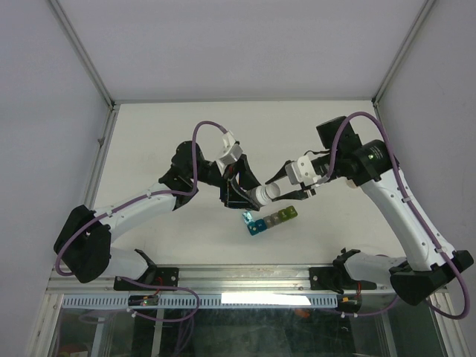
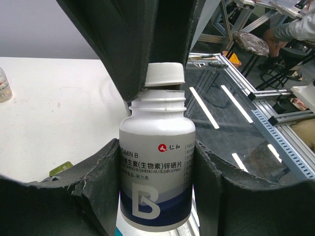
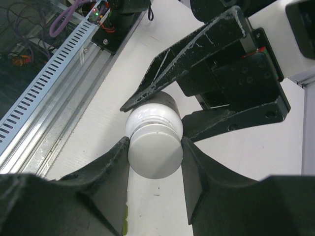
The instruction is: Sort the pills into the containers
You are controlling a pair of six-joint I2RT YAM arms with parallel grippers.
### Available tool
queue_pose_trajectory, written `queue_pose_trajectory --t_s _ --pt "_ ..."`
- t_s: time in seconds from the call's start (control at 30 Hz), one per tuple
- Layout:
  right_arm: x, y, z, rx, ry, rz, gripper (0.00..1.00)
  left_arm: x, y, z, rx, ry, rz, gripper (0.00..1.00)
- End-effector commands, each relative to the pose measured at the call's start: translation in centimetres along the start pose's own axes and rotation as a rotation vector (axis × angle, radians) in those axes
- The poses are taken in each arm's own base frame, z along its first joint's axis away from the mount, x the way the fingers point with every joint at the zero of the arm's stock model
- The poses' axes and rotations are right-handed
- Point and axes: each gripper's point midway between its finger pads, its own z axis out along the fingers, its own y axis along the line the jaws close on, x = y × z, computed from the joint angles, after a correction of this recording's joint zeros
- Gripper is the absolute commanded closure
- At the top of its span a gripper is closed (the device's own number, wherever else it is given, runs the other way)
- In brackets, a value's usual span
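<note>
A white pill bottle (image 1: 260,195) with a blue "B" label lies held sideways over the table between both arms. My left gripper (image 1: 242,195) is shut on its body (image 2: 157,172). My right gripper (image 1: 281,190) is shut on the bottle's white cap (image 3: 155,152). In the left wrist view the cap (image 2: 165,73) sits slightly askew on the threaded neck. The containers (image 1: 269,219), a strip of blue, teal, grey and yellow-green cubes, lie on the table just below the bottle; the blue lid looks flipped open. A yellow-green corner (image 2: 60,168) shows by my left finger. No loose pills are in view.
A small clear jar (image 2: 4,86) stands at the left edge of the left wrist view. The table's front edge with a slotted metal rail (image 3: 44,93) runs close to the containers. White walls enclose the table on three sides.
</note>
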Motion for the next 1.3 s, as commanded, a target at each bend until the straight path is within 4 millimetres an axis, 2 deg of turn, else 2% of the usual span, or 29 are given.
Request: queue_pose_trajectory --t_s 0.0,0.17,0.37,0.6,0.77,1.0,1.17,1.27 --pt "-1.6 -0.3 0.5 0.004 -0.047 -0.040 0.80 -1.9 -0.2 0.1 -0.002 -0.031 0.058 1.00" --pt "-1.1 -0.3 1.0 0.000 -0.040 -0.031 0.79 -2.1 -0.4 0.2 0.007 -0.038 0.059 1.00" --pt "0.4 -0.2 1.4 0.010 -0.007 -0.015 0.79 -2.8 -1.6 0.1 0.043 -0.078 0.073 1.00" --pt "-0.2 -0.4 1.6 0.027 -0.048 -0.005 0.77 -3.6 -1.6 0.1 0.024 -0.121 0.082 1.00" --pt "-0.3 -0.6 2.1 0.026 -0.089 0.087 0.77 -4.2 -0.2 0.2 -0.047 -0.145 0.103 1.00" --pt "2.6 -1.5 3.0 0.062 -0.029 0.301 0.78 -5.1 2.1 0.3 -0.198 -0.155 0.176 1.00" --pt "5.2 -3.7 2.9 0.191 0.079 0.503 0.80 -5.8 4.2 0.2 -0.359 -0.161 0.247 1.00" --pt "5.8 -3.5 3.4 0.193 0.077 0.635 0.82 -6.4 4.8 -0.1 -0.425 -0.193 0.292 1.00"
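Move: The white bottle in my left hand has its open mouth tipped up and towards my right hand. From the left hand, the cap in my right fingers lies about 3 cm right and 4 cm above, level fore-and-aft. From the right hand, the bottle is some 4 cm left, 4 cm lower and 1 cm back. The pill box lies on the table about 21 cm below my left hand, 1 cm ahead and 4 cm right; the glass jar is roughly 14 cm ahead and 31 cm right, similarly low. I first ease my right hand about 1.5 cm left and slightly down, bringing the crooked cap squarely onto the bottle mouth while my left hand holds nearly still. Then both hands swing forward and down together about 3 cm; the right twists the cap nearly 30 degrees clockwise, seen from the cap's top, while the left counter-turns the bottle nearly 15. Both keep their grips. ##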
